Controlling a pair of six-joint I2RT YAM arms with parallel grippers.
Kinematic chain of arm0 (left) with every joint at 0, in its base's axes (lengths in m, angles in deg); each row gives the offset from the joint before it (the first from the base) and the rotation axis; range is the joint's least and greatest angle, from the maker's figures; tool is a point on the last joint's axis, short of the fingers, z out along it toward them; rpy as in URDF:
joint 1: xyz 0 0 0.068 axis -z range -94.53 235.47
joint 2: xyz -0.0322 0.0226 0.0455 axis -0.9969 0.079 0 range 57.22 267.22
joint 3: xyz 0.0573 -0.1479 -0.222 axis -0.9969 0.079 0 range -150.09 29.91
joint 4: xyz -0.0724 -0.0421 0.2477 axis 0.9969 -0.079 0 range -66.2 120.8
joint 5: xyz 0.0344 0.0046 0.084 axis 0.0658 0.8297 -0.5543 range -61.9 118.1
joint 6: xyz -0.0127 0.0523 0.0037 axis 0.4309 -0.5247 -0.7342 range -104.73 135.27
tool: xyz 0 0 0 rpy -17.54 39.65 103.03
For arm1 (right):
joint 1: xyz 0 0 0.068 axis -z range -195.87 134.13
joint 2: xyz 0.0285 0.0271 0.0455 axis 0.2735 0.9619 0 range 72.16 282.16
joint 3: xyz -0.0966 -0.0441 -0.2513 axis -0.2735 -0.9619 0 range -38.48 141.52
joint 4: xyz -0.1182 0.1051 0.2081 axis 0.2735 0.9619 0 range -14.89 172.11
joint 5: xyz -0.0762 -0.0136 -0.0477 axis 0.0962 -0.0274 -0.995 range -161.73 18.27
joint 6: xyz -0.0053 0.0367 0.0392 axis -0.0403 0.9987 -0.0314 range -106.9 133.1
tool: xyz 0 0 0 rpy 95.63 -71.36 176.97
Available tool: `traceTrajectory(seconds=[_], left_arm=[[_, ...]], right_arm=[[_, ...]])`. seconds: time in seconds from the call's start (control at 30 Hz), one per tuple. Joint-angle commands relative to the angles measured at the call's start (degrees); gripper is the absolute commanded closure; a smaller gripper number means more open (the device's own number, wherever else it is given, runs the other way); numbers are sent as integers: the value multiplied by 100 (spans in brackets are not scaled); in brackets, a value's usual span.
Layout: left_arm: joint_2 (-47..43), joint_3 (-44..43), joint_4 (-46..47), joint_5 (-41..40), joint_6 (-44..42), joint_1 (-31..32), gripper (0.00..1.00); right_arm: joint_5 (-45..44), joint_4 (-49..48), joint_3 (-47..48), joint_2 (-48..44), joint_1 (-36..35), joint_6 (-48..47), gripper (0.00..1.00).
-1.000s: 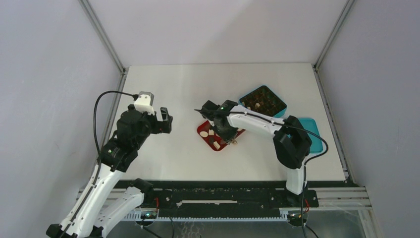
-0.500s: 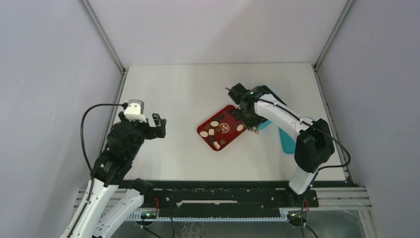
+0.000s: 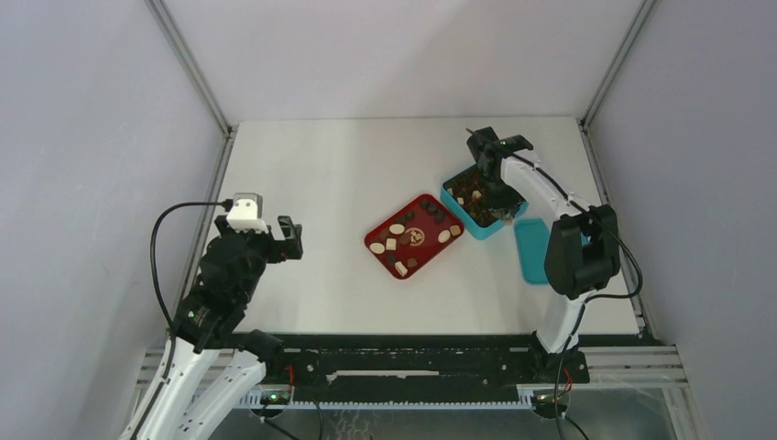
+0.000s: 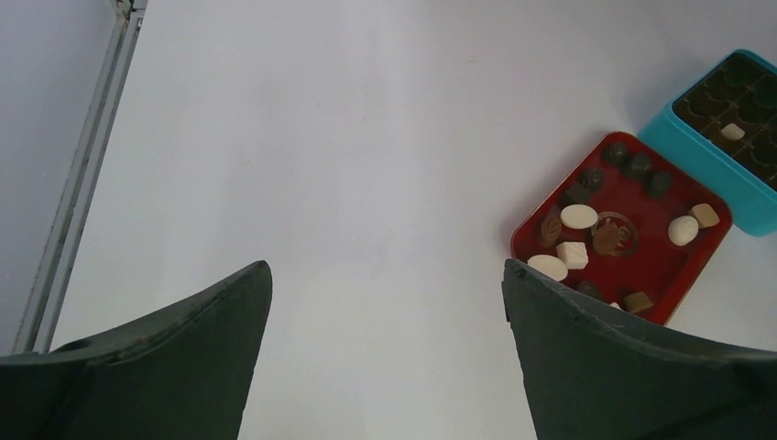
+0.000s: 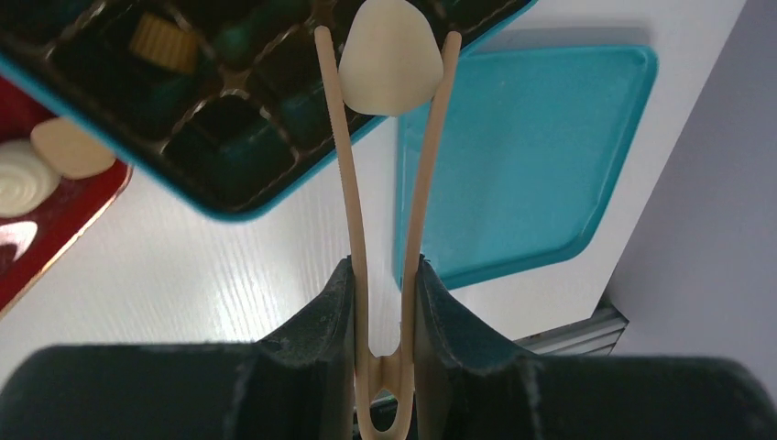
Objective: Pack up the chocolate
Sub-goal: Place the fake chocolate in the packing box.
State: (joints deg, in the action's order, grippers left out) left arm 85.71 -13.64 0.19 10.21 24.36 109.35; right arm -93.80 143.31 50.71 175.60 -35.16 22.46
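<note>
My right gripper is shut on tan wooden tongs, and the tongs' tips pinch a cream-white chocolate. That piece hangs over the near corner of the teal box, whose dark grid insert holds a tan piece. From above, the right gripper is over the teal box. More chocolate lies in the red tray, left of the box. My left gripper stands open and empty, far left of the tray. Its wrist view shows the tray with chocolate.
The teal lid lies flat to the right of the box, near the right arm's elbow. It also shows in the right wrist view, lid, beside the tongs. A metal rail runs along the table's left edge.
The right gripper has swung with the tongs from over the red tray back and right to the teal box. The left arm has drawn back toward the near left.
</note>
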Motion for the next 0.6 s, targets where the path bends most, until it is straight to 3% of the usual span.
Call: traceTrajectory(seconds=[0.0,0.33,0.57], left_arm=[[-7,57,286,-171,15,38,0],[133,64,292,-177,-3,47,0],[209,66,301,-153,-11,47,0]], right_arm=[[-203,-105,392,202,282,104,92],[-256,-389,507,668,773,-37,89],[-237,-467,625,920,944,-97,82]])
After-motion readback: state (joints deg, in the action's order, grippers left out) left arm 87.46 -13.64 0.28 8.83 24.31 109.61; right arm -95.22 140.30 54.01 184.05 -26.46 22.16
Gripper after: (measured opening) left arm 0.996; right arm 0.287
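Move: Just ahead and to the right of the right hand is the right corner of the packing box, about 8 cm ahead, 5 cm right and 9 cm below. The box's middle lies 7 cm ahead and 3 cm left, the blue lid 6 cm back and 13 cm right, and the red tray 2 cm back and 20 cm left. From the left hand the box corner is roughly 17 cm ahead, 53 cm right and 22 cm below. Carrying the white chocolate in the tips of the wooden tongs, the right hand slides about 5 cm right and 3 cm forward over the packing box towards its right corner, sinking some 3 cm once under way. It turns clockwise by about 10 degrees; its fingers keep their grip on the tongs. ##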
